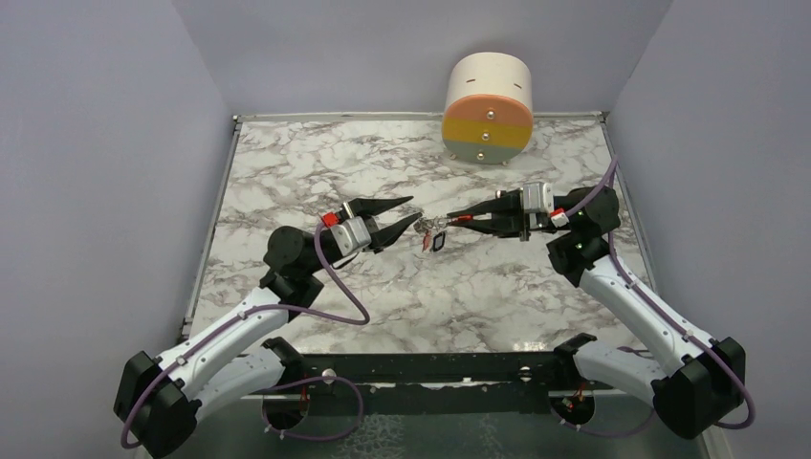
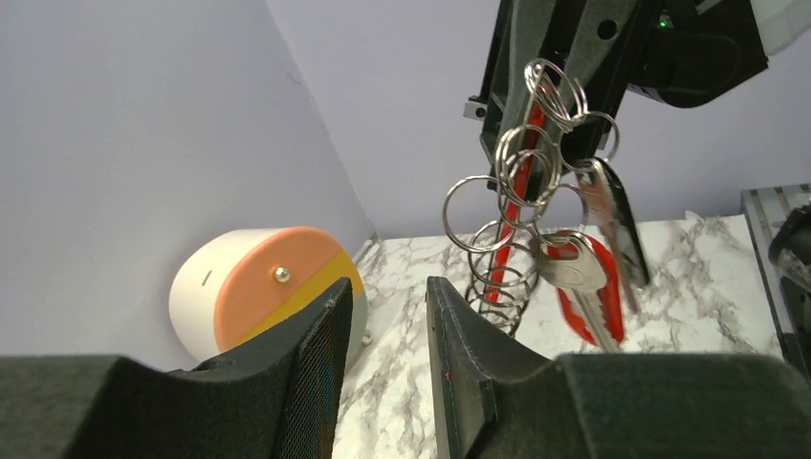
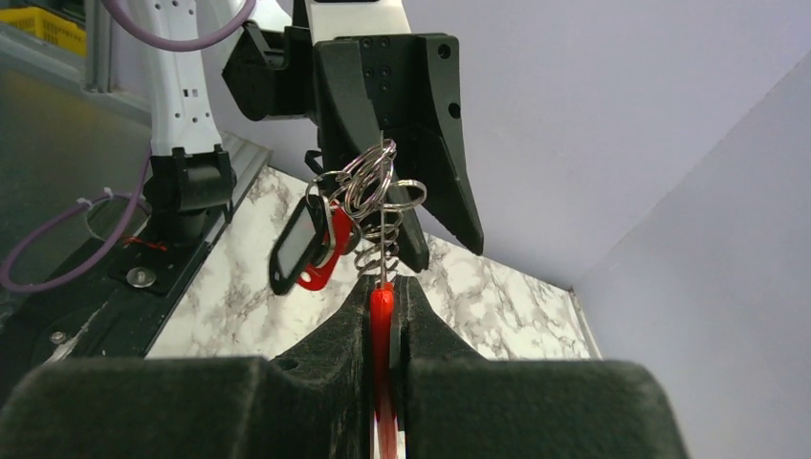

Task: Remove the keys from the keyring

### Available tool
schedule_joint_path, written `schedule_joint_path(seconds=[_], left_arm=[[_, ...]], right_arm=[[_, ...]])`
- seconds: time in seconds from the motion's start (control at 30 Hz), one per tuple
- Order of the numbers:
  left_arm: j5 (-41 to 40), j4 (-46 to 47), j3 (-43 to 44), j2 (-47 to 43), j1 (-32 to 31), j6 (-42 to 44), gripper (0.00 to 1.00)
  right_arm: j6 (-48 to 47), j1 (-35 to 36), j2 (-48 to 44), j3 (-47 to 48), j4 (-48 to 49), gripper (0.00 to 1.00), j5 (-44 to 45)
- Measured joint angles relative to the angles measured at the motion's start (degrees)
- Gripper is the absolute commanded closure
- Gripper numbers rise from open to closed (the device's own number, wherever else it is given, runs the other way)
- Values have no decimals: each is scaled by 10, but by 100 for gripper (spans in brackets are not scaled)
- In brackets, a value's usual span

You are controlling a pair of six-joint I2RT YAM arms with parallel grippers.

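The keyring (image 2: 516,186), a chain of silver rings on a red clip (image 3: 382,311), hangs in mid-air above the marble table (image 1: 287,163). My right gripper (image 1: 451,219) is shut on the red clip, seen edge-on between its fingers (image 3: 383,287). Two keys dangle from the rings beside a black-framed tag (image 3: 295,244) and a red tag (image 2: 585,282). They show as a small cluster (image 1: 432,239) in the top view. My left gripper (image 1: 415,210) is open just left of the rings. Nothing lies between its fingers (image 2: 387,287); the rings hang beside its right finger (image 2: 469,354).
A white drum (image 1: 488,107) with an orange, yellow and grey face lies on its side at the table's back. It also shows in the left wrist view (image 2: 258,296). Lilac walls enclose the table on three sides. A dark rail (image 1: 430,368) runs along the near edge.
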Motion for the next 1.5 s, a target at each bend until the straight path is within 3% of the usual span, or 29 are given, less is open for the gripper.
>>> schedule_joint_path(seconds=[0.87, 1.5], left_arm=[[100, -93, 11, -49, 6, -2, 61], [83, -189, -19, -67, 2, -7, 61]], right_arm=[[8, 1, 0, 0, 0, 98, -22], [9, 1, 7, 0, 8, 98, -11]])
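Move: The red-tagged key hangs from the rings about 4 cm back of the left hand, 3 cm to its right and 4 cm lower. Its ring cluster is some 2 cm back and 2 cm to the right, about level with the hand; the black tag hangs about 5 cm back, 4 cm right and 4 cm down. From the right hand, the red-tagged key is roughly 2 cm back, 4 cm left and 3 cm below. The hanging red-tagged key is what the empty left hand closes in on: it dips a little, draws back nearly 4 cm, then sinks steeply, ending about 6 cm lower with its fingers tipping down some 10 degrees and swinging slightly clockwise. Its fingers stay part open, coming close beside the key; contact can't be made out. The right hand keeps its pinch on the red handle, almost still. ##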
